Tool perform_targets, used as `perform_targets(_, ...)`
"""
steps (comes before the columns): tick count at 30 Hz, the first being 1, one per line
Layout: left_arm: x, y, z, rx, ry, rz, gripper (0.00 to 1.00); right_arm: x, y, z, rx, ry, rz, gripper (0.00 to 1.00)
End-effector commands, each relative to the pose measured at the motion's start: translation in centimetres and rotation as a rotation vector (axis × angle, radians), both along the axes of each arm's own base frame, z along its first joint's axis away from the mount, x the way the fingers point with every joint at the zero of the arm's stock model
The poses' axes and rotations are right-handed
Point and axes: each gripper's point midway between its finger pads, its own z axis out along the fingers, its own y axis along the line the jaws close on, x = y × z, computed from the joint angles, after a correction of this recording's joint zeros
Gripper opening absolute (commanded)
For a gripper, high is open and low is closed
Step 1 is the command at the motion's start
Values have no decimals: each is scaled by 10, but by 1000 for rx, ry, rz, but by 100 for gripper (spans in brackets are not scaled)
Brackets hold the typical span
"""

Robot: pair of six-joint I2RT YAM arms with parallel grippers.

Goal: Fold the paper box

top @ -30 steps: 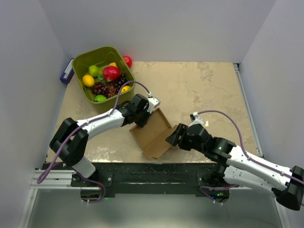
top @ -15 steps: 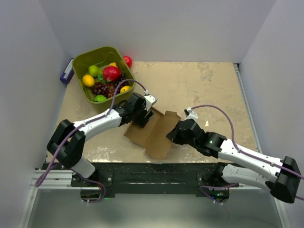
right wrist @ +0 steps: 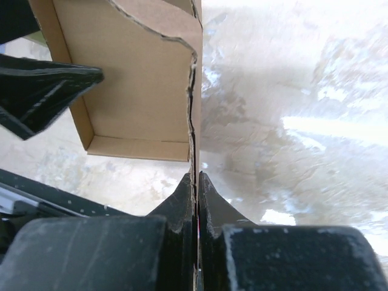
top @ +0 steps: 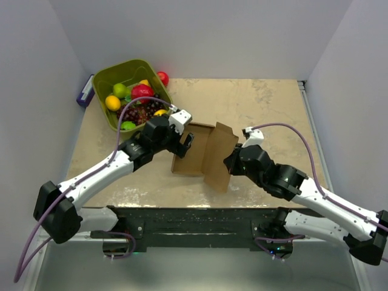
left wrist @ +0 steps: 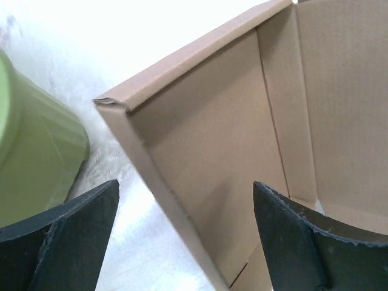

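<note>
The paper box [top: 200,156] is a brown cardboard blank lying mid-table, its tray part open upward and a right panel raised. My right gripper [top: 232,162] is shut on that raised panel's edge. In the right wrist view the fingertips [right wrist: 195,179] pinch the thin cardboard edge of the box [right wrist: 139,79]. My left gripper [top: 186,140] stands open at the tray's left wall. In the left wrist view that gripper [left wrist: 185,242] straddles the side wall of the box [left wrist: 242,139] with its fingers [left wrist: 73,242] clear of the cardboard.
An olive-green bin [top: 130,91] of toy fruit stands at the back left, close behind the left arm, and shows in the left wrist view as well [left wrist: 30,157]. A red ball [top: 162,77] lies behind it. The beige table [top: 267,109] ends at grey walls.
The left gripper opened and let go of the box. The right gripper shut on the right panel. The box swung round and shifted toward the far side.
</note>
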Motion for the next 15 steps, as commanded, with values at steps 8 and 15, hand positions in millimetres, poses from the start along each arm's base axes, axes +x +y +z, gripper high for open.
perform_targets(8,-42,-30,66,-185,-170,-355,95,12,-7,43,-296,-90,296,0)
perform_targets(15,-80,-28,104,-258,-301,-569,97,-23,23,39,-310,-1,654,0)
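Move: The left hand, open and empty, hangs over the left wall of the paper box's tray; the wall's middle is about 2 cm ahead, 1 cm left and 7 cm below. The raised lid stands some 12 cm to this hand's right, 3 cm back and 2 cm lower, and the fruit bin about 18 cm left, 17 cm ahead and 8 cm lower. From the right hand, already pinching the lid's free edge, that left wall lies roughly 17 cm left, 5 cm ahead and 10 cm below. The right hand keeps its shut grip on the lid's edge and carries it up about 3.5 cm, edging forward and rightward before easing back and left, while it turns some 20 degrees counter-clockwise and its left side dips nearly as much. The left hand, fingers staying wide open, climbs about 7 cm and draws back nearly as far with a little drift to the right, clear of the box, turning some 25 degrees clockwise so that it comes to face the tray's left wall more squarely. ##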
